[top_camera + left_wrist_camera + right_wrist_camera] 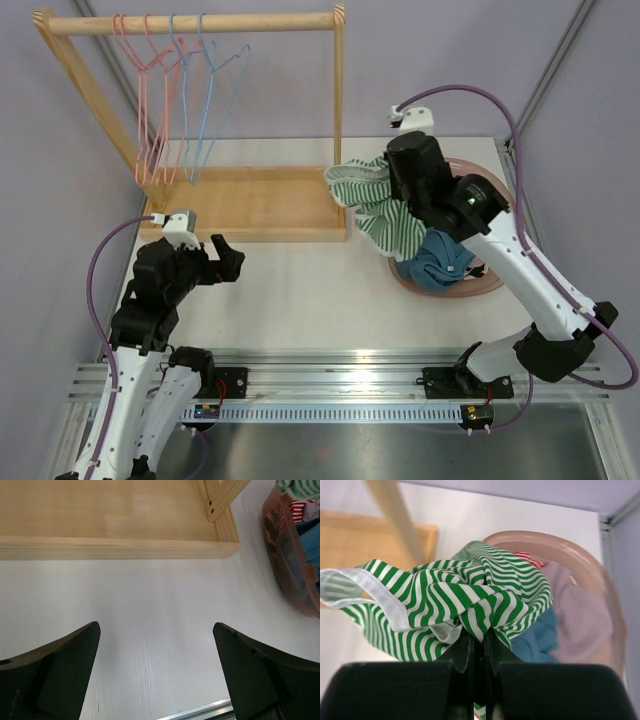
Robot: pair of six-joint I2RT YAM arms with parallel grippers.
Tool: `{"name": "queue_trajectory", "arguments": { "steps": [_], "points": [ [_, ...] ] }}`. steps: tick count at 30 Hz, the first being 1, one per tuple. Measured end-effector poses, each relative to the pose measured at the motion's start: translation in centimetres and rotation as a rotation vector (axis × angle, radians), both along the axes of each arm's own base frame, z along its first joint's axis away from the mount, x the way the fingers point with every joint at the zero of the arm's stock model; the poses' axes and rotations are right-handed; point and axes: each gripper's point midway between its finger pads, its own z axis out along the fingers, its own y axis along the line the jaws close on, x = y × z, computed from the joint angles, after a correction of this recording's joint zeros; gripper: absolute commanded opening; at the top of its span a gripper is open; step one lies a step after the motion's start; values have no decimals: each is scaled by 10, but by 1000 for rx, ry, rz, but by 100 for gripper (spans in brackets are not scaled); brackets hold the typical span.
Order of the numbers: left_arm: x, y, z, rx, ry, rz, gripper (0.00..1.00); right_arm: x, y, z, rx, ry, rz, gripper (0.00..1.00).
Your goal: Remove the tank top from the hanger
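Note:
My right gripper [392, 190] is shut on a green-and-white striped tank top [372, 205], bunched and held up at the left rim of a pink basket [497, 283]. In the right wrist view the tank top [460, 595] is pinched between the closed fingers, at the gripper [479, 635]. No hanger is in the cloth. Several empty wire hangers [180, 90], pink and blue, hang on the wooden rack's rail [200, 22] at the back left. My left gripper [228, 258] is open and empty above the table, in front of the rack base; the left wrist view shows it [156, 645] spread wide.
The wooden rack base [250, 200] lies at the back left, also in the left wrist view [100, 515]. The basket holds blue [440, 262], pink and red-striped clothes. The rack's right post [340, 100] stands next to the tank top. An aluminium rail [350, 365] runs along the near edge.

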Motion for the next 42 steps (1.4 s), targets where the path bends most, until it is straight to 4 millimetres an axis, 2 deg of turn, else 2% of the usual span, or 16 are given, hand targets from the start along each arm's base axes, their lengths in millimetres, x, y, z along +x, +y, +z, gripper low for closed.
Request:
{"name": "queue_trajectory", "arguments": {
  "steps": [2,7,11,16,17,18,20,21,23,24,25,30,34,42],
  "points": [
    [1,0,1,-1,-4,0,99,4,-31,8,6,-16,-71,0],
    [1,-1,1,-3,-6,-4,99,10,-83,8,-3,-18,-191,0],
    [1,-1,2,-4,-7,-6,99,23,-111,-15,-18,36,-266,0],
    [1,-1,2,-3,-8,-6,99,41,-125,-59,-42,135,-302,1],
    [1,-1,2,-3,-7,-6,99,44,-126,-67,-46,154,-306,18],
    [1,-1,2,-2,-8,-3,99,48,-128,-77,-49,169,-314,28],
    [1,1,2,2,-9,5,99,52,-131,-93,-63,200,-326,42],
    [1,2,2,4,-10,10,99,53,-132,-100,-68,213,-331,56],
    [1,4,3,8,-17,22,99,54,-133,-110,-77,232,-339,70],
    [1,5,4,10,-21,29,99,53,-133,-113,-81,238,-341,94],
    [1,7,4,13,-24,36,99,53,-133,-114,-76,239,-345,100],
    [3,22,-1,48,-10,119,99,53,-133,-112,-67,234,-350,100],
    [2,40,-3,86,7,219,99,45,-127,-102,-18,223,-310,99],
    [-4,65,10,138,5,343,99,-7,-128,-53,133,113,-237,99]
  ]
}}
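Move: My right hand is already off the table with the striped green tank top shut in its fingers. The bin's middle lies about 15 cm to its right, 3 cm ahead and 32 cm below. In the bin, the blue tank top is some 11 cm right of my hand and 5 cm back, the mauve one about 21 cm right and 3 cm ahead; the rack's right end is roughly 10 cm left and 8 cm ahead. From my left hand the bin is about 48 cm right, 13 cm ahead, 18 cm below. I keep my grip and sweep the right hand about 13 cm right over the bin, easing forward and then sinking some 12 cm while the wrist turns clockwise and tips down. There I open wide, let go of the green tank top, and draw the empty hand back and up about 6 cm each. Late on, my open left hand slides 6 cm left, turning counter-clockwise. ##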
